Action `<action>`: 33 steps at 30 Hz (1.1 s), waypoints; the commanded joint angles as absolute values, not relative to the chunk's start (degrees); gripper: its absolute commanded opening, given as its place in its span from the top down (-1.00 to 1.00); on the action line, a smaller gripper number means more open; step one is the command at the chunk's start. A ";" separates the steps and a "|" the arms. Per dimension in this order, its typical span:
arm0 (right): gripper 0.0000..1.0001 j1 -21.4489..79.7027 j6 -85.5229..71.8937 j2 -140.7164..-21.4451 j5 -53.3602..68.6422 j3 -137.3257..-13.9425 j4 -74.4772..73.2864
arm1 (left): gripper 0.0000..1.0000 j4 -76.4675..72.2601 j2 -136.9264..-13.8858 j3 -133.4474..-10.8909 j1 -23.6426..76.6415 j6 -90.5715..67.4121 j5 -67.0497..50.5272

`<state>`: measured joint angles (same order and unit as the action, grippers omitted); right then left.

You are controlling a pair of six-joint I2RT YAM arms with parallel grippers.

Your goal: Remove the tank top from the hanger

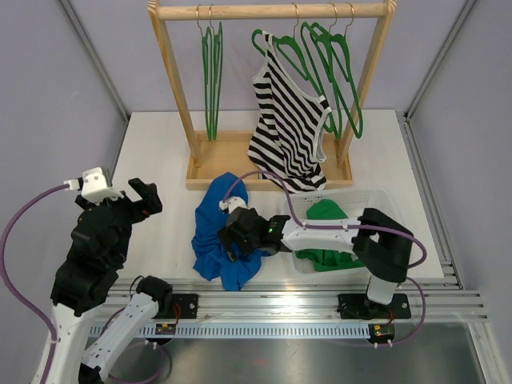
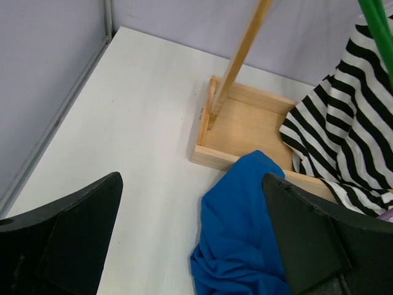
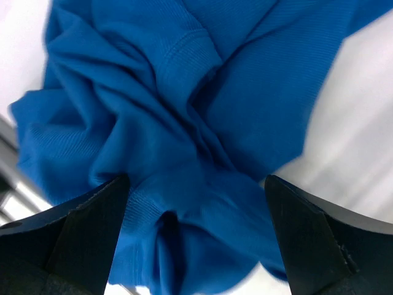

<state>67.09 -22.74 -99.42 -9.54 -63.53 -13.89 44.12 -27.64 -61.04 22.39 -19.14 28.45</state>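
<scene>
A black-and-white striped tank top (image 1: 284, 128) hangs from a green hanger (image 1: 276, 44) on the wooden rack (image 1: 272, 11), and its hem drapes into the rack's base tray (image 1: 224, 156). Its stripes (image 2: 344, 123) fill the right edge of the left wrist view. My left gripper (image 1: 150, 198) is open above the table's left side, well away from the rack, with nothing between its fingers (image 2: 191, 184). My right gripper (image 1: 226, 240) is open low over a crumpled blue garment (image 1: 220, 240), and the cloth (image 3: 184, 123) bunches between its jaws (image 3: 196, 181).
More green hangers (image 1: 212, 72) (image 1: 340, 64) hang empty on the rail. A clear bin (image 1: 376, 200) at the right holds a green garment (image 1: 328, 232). The blue garment (image 2: 245, 233) reaches up to the tray's front edge. Metal frame rails border the table.
</scene>
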 commanded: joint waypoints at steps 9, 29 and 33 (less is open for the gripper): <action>1.00 69.17 -20.39 -109.62 -13.01 -71.99 -13.89 | -0.98 37.53 -29.97 -56.34 22.32 -15.82 28.83; 1.00 69.26 -17.14 -65.05 -31.27 -74.26 -33.55 | -0.98 35.86 -27.33 -54.32 22.24 -15.47 28.92; 1.00 69.34 -18.01 -58.20 -37.08 -76.54 -40.50 | -0.98 35.77 -27.16 -54.23 22.24 -15.64 29.18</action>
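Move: The blue tank top lies crumpled on the table under the right hand, its middle about 3 cm ahead, 1 cm to the left and some 4 cm below the open fingers. The green tank top lies in the white crate roughly 27 cm to that hand's right and 2 cm farther out; the rack's wooden base is about 25 cm ahead and 12 cm to the right. From the raised left hand the blue top lies around 17 cm to the right, 2 cm ahead and 33 cm below. Down and slightly left first, some 4 cm, the open right fingers go into the blue tank top and close fully, pinching a fold; then the hand rises fast by nearly 30 cm, swinging about 13 cm right towards the crate while the fingers tilt up from their steep downward slant and keep their grip. The empty, open left hand sinks about 3 cm, easing slightly forward, then holds. ##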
